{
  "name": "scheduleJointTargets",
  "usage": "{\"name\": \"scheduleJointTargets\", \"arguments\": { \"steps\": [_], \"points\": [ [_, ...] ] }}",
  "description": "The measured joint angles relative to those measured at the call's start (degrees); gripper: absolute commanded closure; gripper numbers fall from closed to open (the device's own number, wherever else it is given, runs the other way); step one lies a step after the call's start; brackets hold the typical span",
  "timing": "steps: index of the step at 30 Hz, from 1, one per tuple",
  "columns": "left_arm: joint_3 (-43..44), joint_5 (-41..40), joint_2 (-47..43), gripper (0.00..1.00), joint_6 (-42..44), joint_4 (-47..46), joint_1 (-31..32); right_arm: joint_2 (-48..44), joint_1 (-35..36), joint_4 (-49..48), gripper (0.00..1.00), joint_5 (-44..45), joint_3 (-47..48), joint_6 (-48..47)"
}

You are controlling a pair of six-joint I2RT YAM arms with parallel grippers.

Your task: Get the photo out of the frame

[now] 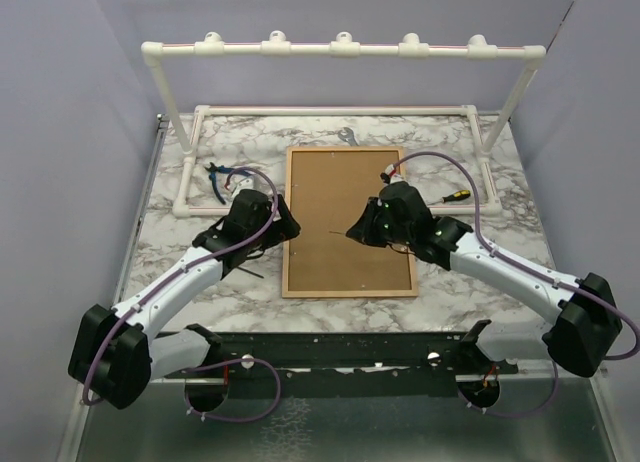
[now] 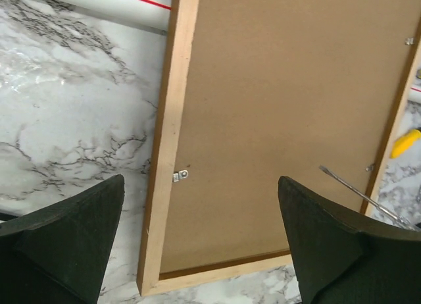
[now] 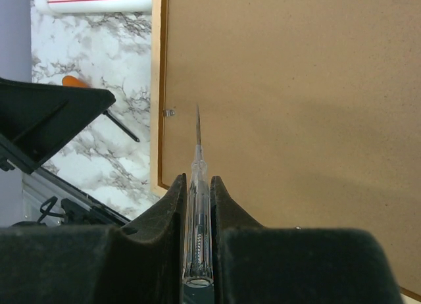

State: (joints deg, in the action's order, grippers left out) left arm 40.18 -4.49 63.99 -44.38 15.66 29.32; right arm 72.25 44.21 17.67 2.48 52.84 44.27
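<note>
The frame [image 1: 350, 222] lies face down on the marble table, its brown back [image 3: 296, 106] up. The photo is hidden beneath that back. My left gripper [image 1: 275, 222] hangs open over the frame's left border [image 2: 168, 152], near its front corner; its fingers [image 2: 79, 231] hold nothing and straddle a small metal clip [image 2: 179, 176]. My right gripper [image 3: 196, 179] is shut on a clear-handled screwdriver [image 3: 197, 212]. The thin tip points across the back towards the left border, where the same clip [image 3: 170, 112] sits. That shaft [image 2: 348, 185] also shows in the left wrist view.
A white pipe rack [image 1: 340, 48] stands round the far half of the table. A yellow-handled screwdriver [image 1: 455, 195] lies right of the frame. Blue-handled pliers [image 1: 222, 177] lie to its left. An orange-handled screwdriver [image 3: 75, 81] rests beside the left arm.
</note>
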Motion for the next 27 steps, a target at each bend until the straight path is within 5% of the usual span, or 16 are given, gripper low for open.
{"name": "scheduleJointTargets", "arguments": {
  "steps": [9, 15, 27],
  "points": [
    [3.52, -1.42, 2.54, 0.01, 0.13, 4.87, -0.07, 0.48, 0.00, -5.31, 0.99, -3.58, -1.95, -2.27],
    [0.92, -1.77, -0.94, 0.23, 4.04, 3.04, -0.07, 1.31, 0.00, -10.36, 0.99, -9.55, -4.07, -4.31],
    [0.61, -1.79, 7.91, 0.33, 7.80, -1.60, -0.07, 6.49, 0.00, -11.39, 0.99, -12.00, -2.12, -6.93]
  ]
}}
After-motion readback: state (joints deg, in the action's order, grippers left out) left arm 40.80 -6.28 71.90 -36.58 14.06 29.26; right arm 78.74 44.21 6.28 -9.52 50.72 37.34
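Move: The small metal clip on the inner edge of the frame's left bar lies about 13 cm to the left of the right hand, 4 cm ahead and some 11 cm below; this hand still grips the clear screwdriver. From the left hand the clip is roughly 3 cm ahead, 2 cm to the right and 7 cm down. The frame's near-left corner sits about 9 cm back of the clip and 1 cm left of it, and the orange screwdriver about 12 cm left of the clip and 3 cm nearer. The right hand keeps its closed grip on the clear screwdriver and carries it left about 4 cm towards the clip, sinking some 2 cm and turning about 15 degrees counter-clockwise so the blade swings round to line up with the clip, then holds there. The open left hand lingers above the frame's left bar, then drops about 3.5 cm towards it beside the clip while its fingers narrow from wide open to about two-thirds and the wrist rolls slightly, left side up, with no touch on the frame to be seen. ##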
